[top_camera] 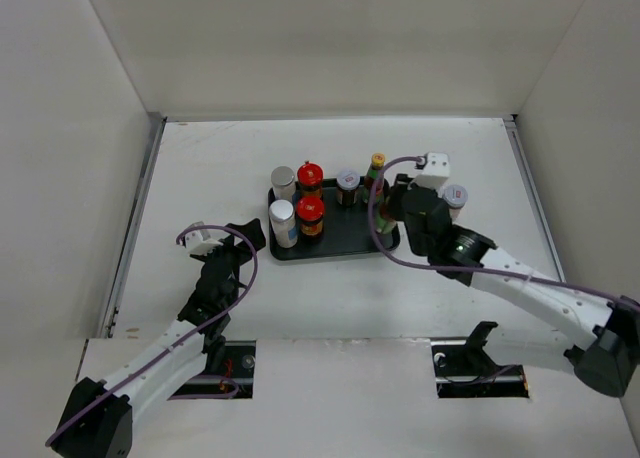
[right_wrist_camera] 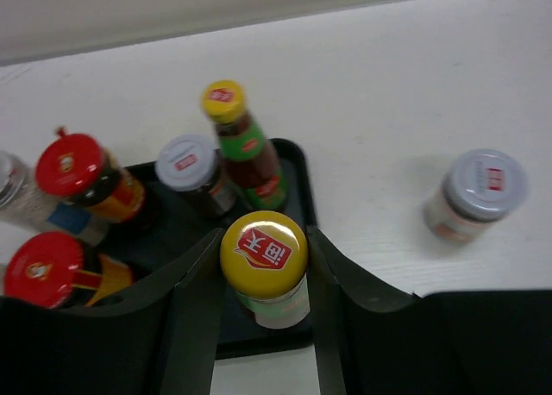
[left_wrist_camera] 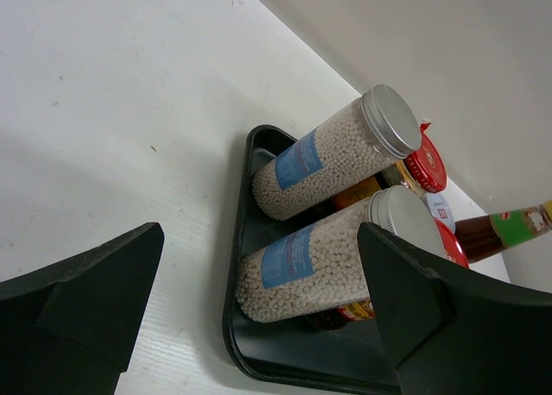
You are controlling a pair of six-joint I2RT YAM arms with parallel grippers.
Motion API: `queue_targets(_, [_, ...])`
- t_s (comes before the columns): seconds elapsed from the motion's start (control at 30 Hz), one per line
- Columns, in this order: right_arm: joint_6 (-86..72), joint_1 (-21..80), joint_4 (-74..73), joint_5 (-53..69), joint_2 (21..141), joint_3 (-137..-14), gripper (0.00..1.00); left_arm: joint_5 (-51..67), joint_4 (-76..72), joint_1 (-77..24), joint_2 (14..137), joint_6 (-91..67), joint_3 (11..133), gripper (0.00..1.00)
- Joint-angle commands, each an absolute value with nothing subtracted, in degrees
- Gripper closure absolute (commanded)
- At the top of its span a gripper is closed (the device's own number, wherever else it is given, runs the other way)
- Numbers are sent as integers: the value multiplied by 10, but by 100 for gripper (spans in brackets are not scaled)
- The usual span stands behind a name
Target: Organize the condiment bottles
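Note:
A dark tray [top_camera: 346,238] carries several condiment bottles: two white shakers [top_camera: 283,222], two red-capped jars [top_camera: 310,214], a white-capped jar [top_camera: 347,184] and a slim yellow-capped bottle [top_camera: 375,170]. My right gripper [right_wrist_camera: 263,266] is shut on another yellow-capped bottle [right_wrist_camera: 264,250], upright over the tray's near right corner [right_wrist_camera: 297,166]; whether its base rests on the tray is hidden. One grey-capped jar [right_wrist_camera: 477,193] stands on the table right of the tray. Left of the tray, my left gripper [left_wrist_camera: 259,313] is open and holds nothing, facing the nearer white shaker [left_wrist_camera: 315,270].
White walls close in the table at the back and on both sides. The right arm's purple cable [top_camera: 372,218] loops over the tray's right end. The table's near edge has two cut-outs at the arm bases [top_camera: 235,363].

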State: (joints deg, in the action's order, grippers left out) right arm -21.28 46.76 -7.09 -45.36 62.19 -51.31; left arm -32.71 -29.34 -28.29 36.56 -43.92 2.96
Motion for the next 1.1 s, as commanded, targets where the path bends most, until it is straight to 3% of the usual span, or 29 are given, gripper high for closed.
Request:
queue_targets(0.0, [-212,491,66,-429,669,-565,75,-323,-317,-286,364,-438,13,0])
queue_targets(0.7, [-188,532,154,-395,887,-645,71,-323,-317,-282,361,-438,10,0])
queue_targets(0.87, [-187,538,155,-399,895,-639,54,-323,-317,-283,367,-439,11,0])
queue_targets(1.07, [-183,545,152,-396,854,-623,20,-323,-317,-282,367,-439,11,0])
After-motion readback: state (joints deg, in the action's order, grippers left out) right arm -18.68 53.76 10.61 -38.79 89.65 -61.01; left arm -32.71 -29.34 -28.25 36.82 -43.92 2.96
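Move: The right hand still holds the second yellow-capped bottle over the tray's right side; the free tray spot for it lies about 13 cm to the left, 4 cm ahead and some 17 cm below. Just left of that spot stands the near red-lidded jar, roughly 20 cm left and 4 cm ahead of the hand; the grey-lidded jar is about 11 cm ahead and 11 left, the standing yellow-capped bottle 11 ahead and 5 left. From the left hand the spot lies some 26 cm right and 3 cm ahead. The right hand keeps its grip and carries the bottle about 14 cm left across the tray, sinking some 6 cm and easing about 4 cm forward on the way, while it turns roughly 15 degrees counter-clockwise, to set the bottle down just right of the near red-lidded jar. Once there the fingers open plainly and let go of the bottle, and the hand starts to rise, by a centimetre or so. ##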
